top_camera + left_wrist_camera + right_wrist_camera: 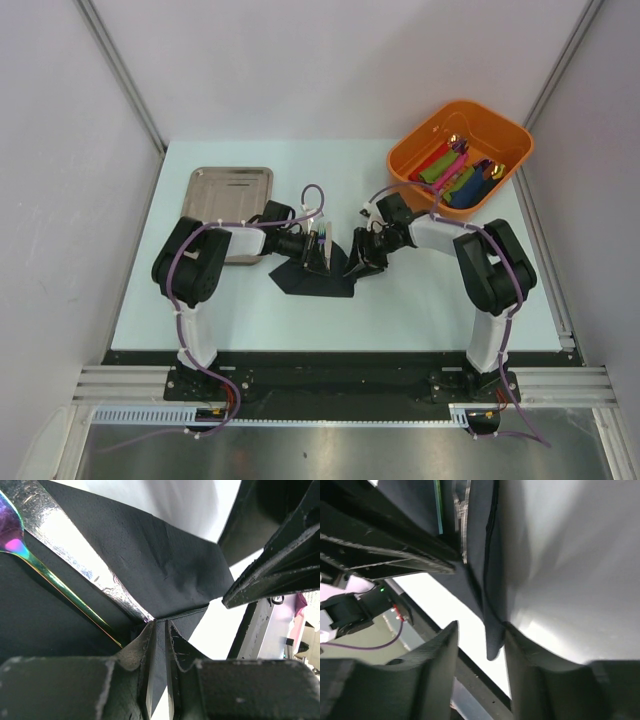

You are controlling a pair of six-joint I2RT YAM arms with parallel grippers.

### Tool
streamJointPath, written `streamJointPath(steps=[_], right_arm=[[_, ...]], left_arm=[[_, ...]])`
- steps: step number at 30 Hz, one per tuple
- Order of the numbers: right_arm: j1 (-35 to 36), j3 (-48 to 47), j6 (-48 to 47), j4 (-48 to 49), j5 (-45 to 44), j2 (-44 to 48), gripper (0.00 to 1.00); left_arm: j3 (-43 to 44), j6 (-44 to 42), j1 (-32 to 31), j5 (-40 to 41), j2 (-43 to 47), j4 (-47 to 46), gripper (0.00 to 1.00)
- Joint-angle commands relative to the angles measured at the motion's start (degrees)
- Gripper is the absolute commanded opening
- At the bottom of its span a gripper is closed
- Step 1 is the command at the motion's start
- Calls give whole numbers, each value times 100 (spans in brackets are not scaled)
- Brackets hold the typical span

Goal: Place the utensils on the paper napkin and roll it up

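Note:
The black paper napkin (312, 280) lies partly folded on the table centre, between both grippers. My left gripper (322, 252) is shut on a raised fold of the paper napkin (150, 565), which is pinched between its jaws (160, 627). The utensils lie on the napkin: a rainbow-sheen handle (60, 587) and a shiny blade (75, 550) run diagonally toward the pinch. My right gripper (358, 262) stands open at the napkin's right side. A hanging napkin corner (492, 637) lies against one finger (530, 670), with a gap to the other. The utensils' edges (464, 525) show beyond.
A steel tray (230, 185) sits at the back left, partly under the left arm. An orange bin (462, 105) with coloured rolled napkins stands at the back right. The two grippers are close together, and the right finger (275, 575) fills the left wrist view's right side.

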State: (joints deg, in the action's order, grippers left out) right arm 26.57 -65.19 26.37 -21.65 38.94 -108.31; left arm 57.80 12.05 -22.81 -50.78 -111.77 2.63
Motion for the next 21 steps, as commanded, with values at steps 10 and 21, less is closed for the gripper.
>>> streamJointPath(steps=[10, 21], right_arm=[[164, -354, 175, 100, 369, -84, 10], [349, -644, 544, 310, 474, -348, 0]], left_arm=[[12, 16, 75, -37, -56, -175, 15], [3, 34, 101, -54, -47, -219, 12]])
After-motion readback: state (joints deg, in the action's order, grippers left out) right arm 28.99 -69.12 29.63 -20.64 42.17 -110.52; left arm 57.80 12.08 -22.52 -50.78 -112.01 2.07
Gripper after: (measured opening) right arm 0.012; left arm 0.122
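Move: The napkin's raised right edge already stands between my half-open right fingers, practically at the hand point, perhaps 1 cm below it. The knife lies about 6 cm to the left and 3 cm ahead of that hand, the fork beside it some 8 cm left and 3 cm ahead, both about 3 cm lower. From my left hand, at the fold by the knife's handle, that right edge is roughly 7 cm to the right and level. I shut my right fingers fully on the napkin's right edge, pinching it as I carry it left towards the knife, about 3 cm in all, rising some 1.5 cm. On the way my hand eases back nearly 1 cm, then comes forward again. My left hand stays nearly still, its almost-closed fingertips still resting on the fold by the knife's handle. ##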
